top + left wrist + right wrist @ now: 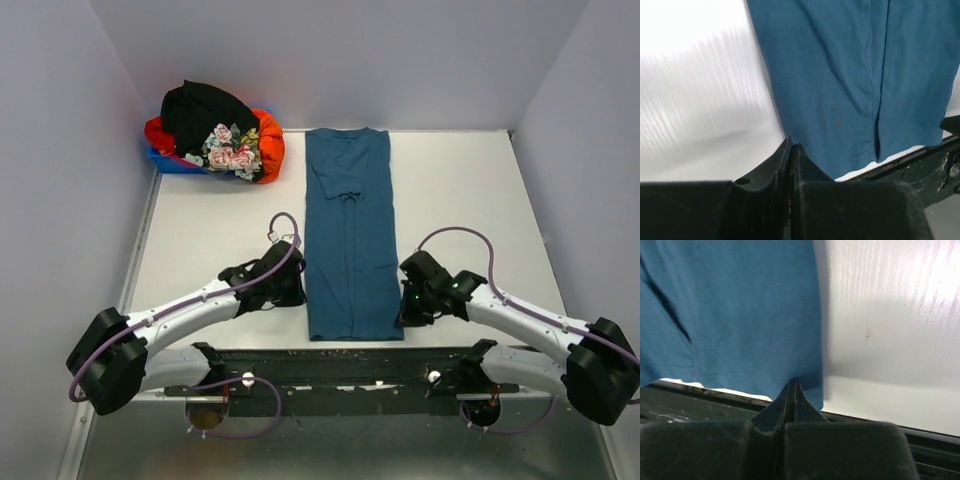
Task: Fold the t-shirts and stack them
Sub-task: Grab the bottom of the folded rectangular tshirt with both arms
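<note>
A dark teal-blue t-shirt (348,230) lies as a long narrow strip down the middle of the white table (210,230), collar end far, hem near. My left gripper (300,288) sits at its left edge near the hem. In the left wrist view its jaws (793,145) are pressed together right on the cloth's edge (850,75). At the right edge is my right gripper (405,300), whose closed tips (791,383) bite into the hem (740,315) beside the corner. A black t-shirt (205,110), an orange-red one (270,140) and a flowered one (230,150) lie piled at the back left.
The pile rests on a small blue bin (170,160) in the back left corner. Grey walls close the table on the left, back and right. A black rail (340,365) runs along the near edge just below the shirt's hem.
</note>
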Robot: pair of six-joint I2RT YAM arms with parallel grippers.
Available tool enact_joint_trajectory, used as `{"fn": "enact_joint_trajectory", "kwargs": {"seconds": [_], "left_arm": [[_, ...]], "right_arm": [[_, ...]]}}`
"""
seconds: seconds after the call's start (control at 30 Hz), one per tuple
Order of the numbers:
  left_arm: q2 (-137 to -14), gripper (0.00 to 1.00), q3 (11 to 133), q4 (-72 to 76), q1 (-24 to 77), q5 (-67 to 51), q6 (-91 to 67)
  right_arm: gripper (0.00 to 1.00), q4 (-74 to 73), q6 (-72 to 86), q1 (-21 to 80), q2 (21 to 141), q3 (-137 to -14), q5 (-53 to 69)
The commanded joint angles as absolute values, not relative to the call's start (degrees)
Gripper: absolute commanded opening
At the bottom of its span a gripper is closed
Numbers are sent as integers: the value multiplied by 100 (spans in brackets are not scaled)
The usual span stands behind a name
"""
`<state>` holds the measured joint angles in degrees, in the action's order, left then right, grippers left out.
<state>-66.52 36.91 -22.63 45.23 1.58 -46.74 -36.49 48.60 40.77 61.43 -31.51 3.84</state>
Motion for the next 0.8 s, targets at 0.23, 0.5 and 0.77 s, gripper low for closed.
{"fn": "enact_joint_trajectory", "kwargs": {"seconds": [0.23,0.5,0.77], "left_arm": [[-6855,14,3533,-1749,5010,-140,-5159],[-7295,13,3507,-1801,5124,-97,-5238],[-7822,11,3286,-1739,5150,-45,-5300]], "right_arm": [[1,-3797,5089,4201,6539,-2962,440],[1,-4052,5194,4263,6803,-3041,238],[1,-4086,5264,4271,6785,-3050,194]]}}
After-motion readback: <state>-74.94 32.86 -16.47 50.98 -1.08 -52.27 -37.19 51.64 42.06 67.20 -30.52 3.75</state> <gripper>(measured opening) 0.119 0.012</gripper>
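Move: The t-shirt's left bottom corner lies about 7 cm back, 2 cm right and 6 cm below the left hand; the right bottom corner is some 29 cm to that hand's right and 8 cm back. From the right hand, the right bottom corner is about 4 cm back, 1 cm right and 3 cm below, and the left bottom corner 4 cm back, 26 cm left. Both hands sink and ease back towards the bottom corners: left about 5 cm, right 2.5 onto the cloth. ##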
